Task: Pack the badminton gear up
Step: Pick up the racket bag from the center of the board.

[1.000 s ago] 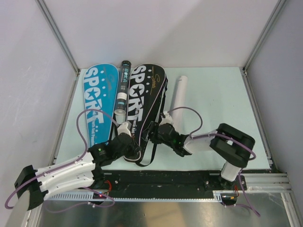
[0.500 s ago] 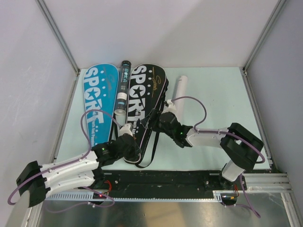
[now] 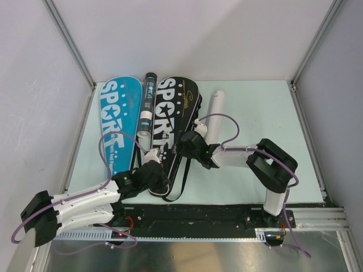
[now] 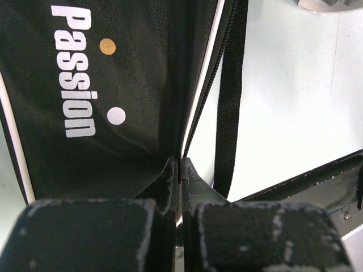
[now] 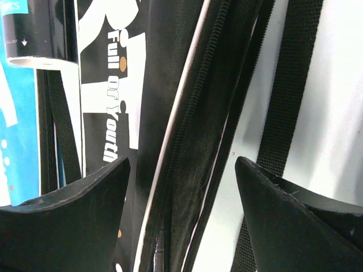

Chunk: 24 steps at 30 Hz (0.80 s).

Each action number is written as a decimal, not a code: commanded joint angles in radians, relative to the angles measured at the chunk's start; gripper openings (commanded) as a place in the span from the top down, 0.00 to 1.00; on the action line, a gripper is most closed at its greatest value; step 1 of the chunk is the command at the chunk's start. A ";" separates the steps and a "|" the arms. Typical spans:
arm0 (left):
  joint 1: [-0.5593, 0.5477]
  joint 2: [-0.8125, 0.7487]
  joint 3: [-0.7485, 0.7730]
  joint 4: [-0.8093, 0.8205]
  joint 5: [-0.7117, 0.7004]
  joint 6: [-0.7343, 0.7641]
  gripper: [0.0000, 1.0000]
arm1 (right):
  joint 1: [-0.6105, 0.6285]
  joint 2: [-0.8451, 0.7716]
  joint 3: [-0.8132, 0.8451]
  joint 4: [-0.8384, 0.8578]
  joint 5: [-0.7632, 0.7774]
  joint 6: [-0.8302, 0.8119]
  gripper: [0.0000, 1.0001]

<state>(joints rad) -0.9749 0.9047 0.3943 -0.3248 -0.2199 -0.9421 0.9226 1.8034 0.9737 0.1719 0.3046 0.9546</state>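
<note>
A black "SPORT" racket cover (image 3: 174,110) lies flat mid-table beside a blue one (image 3: 116,122). Between them rests a black teal-printed tube (image 3: 149,93), and a white tube (image 3: 214,107) lies to the right. My left gripper (image 3: 154,174) is at the black cover's near end. In the left wrist view the left gripper (image 4: 180,170) is shut on the piped edge of the black cover (image 4: 130,85). My right gripper (image 3: 184,143) stands open, and in the right wrist view the right gripper (image 5: 181,187) straddles the cover's zipper edge (image 5: 193,130) without touching it.
The cover's black carry strap (image 3: 184,170) loops on the table (image 3: 255,113) by its right edge and shows as a strap (image 5: 289,85) in the right wrist view. Metal frame posts (image 3: 71,42) and grey walls close in the table. The rail (image 3: 227,218) with the arm bases runs along the near edge.
My right gripper has opened wider and moved away from the near edge, up along the black cover's right side. The left gripper has stayed shut at the cover's near end.
</note>
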 commanded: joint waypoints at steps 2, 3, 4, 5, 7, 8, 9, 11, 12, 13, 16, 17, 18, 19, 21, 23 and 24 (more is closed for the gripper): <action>-0.012 0.011 -0.007 0.013 0.035 -0.007 1.00 | 0.004 0.075 0.114 -0.103 0.028 0.023 0.20; -0.012 0.010 -0.007 0.013 0.035 -0.007 1.00 | 0.010 0.095 0.132 -0.121 0.024 0.026 0.21; -0.012 0.006 -0.007 0.014 0.036 -0.007 1.00 | 0.014 0.110 0.148 -0.138 0.021 0.030 0.21; -0.012 0.002 -0.006 0.014 0.036 -0.007 1.00 | 0.020 0.129 0.169 -0.168 0.019 0.036 0.22; -0.012 -0.008 -0.007 0.014 0.035 -0.009 1.00 | 0.029 0.158 0.198 -0.210 0.019 0.051 0.23; -0.012 -0.014 -0.008 0.014 0.034 -0.011 1.00 | 0.032 0.168 0.206 -0.220 0.016 0.059 0.24; -0.012 -0.019 -0.009 0.014 0.033 -0.013 1.00 | 0.037 0.177 0.210 -0.225 0.013 0.067 0.24; -0.012 -0.025 -0.012 0.017 0.029 -0.016 1.00 | 0.043 0.192 0.213 -0.227 0.002 0.082 0.26; -0.012 -0.025 -0.014 0.019 0.027 -0.017 1.00 | 0.043 0.198 0.213 -0.225 -0.007 0.090 0.28; -0.012 -0.024 -0.016 0.021 0.026 -0.018 1.00 | 0.042 0.205 0.214 -0.226 -0.016 0.097 0.30; -0.012 -0.020 -0.020 0.031 0.029 -0.023 1.00 | 0.039 0.219 0.213 -0.221 -0.031 0.127 0.43; -0.012 -0.021 -0.022 0.033 0.030 -0.024 1.00 | 0.039 0.220 0.211 -0.213 -0.031 0.129 0.49; -0.012 -0.023 -0.022 0.034 0.031 -0.024 1.00 | 0.040 0.218 0.205 -0.202 -0.028 0.129 0.60; -0.011 -0.028 -0.023 0.035 0.031 -0.025 1.00 | 0.040 0.214 0.199 -0.193 -0.024 0.123 0.69; -0.012 -0.044 -0.019 0.036 0.027 -0.023 1.00 | 0.039 0.189 0.186 -0.152 -0.009 0.093 0.91; -0.012 -0.066 -0.004 0.035 0.015 -0.014 0.98 | 0.034 0.147 0.180 -0.142 0.019 0.037 0.98; -0.011 -0.076 0.014 0.034 0.007 -0.004 0.91 | 0.033 0.115 0.179 -0.144 0.036 0.008 0.99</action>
<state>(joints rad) -0.9752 0.8768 0.3824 -0.3019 -0.2058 -0.9447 0.9512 1.9686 1.1782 0.0574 0.3058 1.0523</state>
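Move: Just above the racket bag's right side, the open right hand has the edge it will pinch about 4 cm to its left, 1 cm ahead and 2 cm below. The black tube lies some 21 cm ahead and 14 cm left, the white tube 11 cm ahead and 16 cm right, the blue bag 11 cm ahead and 26 cm left. From the left hand, already shut on the bag's near end, that edge spot lies roughly 16 cm ahead and 3 cm right. Sliding about 4 cm left over the racket bag and sinking some 2 cm, the right hand brings its open fingers astride the zipped right edge, tipping them slightly further down. They then shut quickly and pinch the edge, and the hand starts to lift by under a centimetre. The left hand stays almost in place and keeps its pinch near the bag's bottom end. ##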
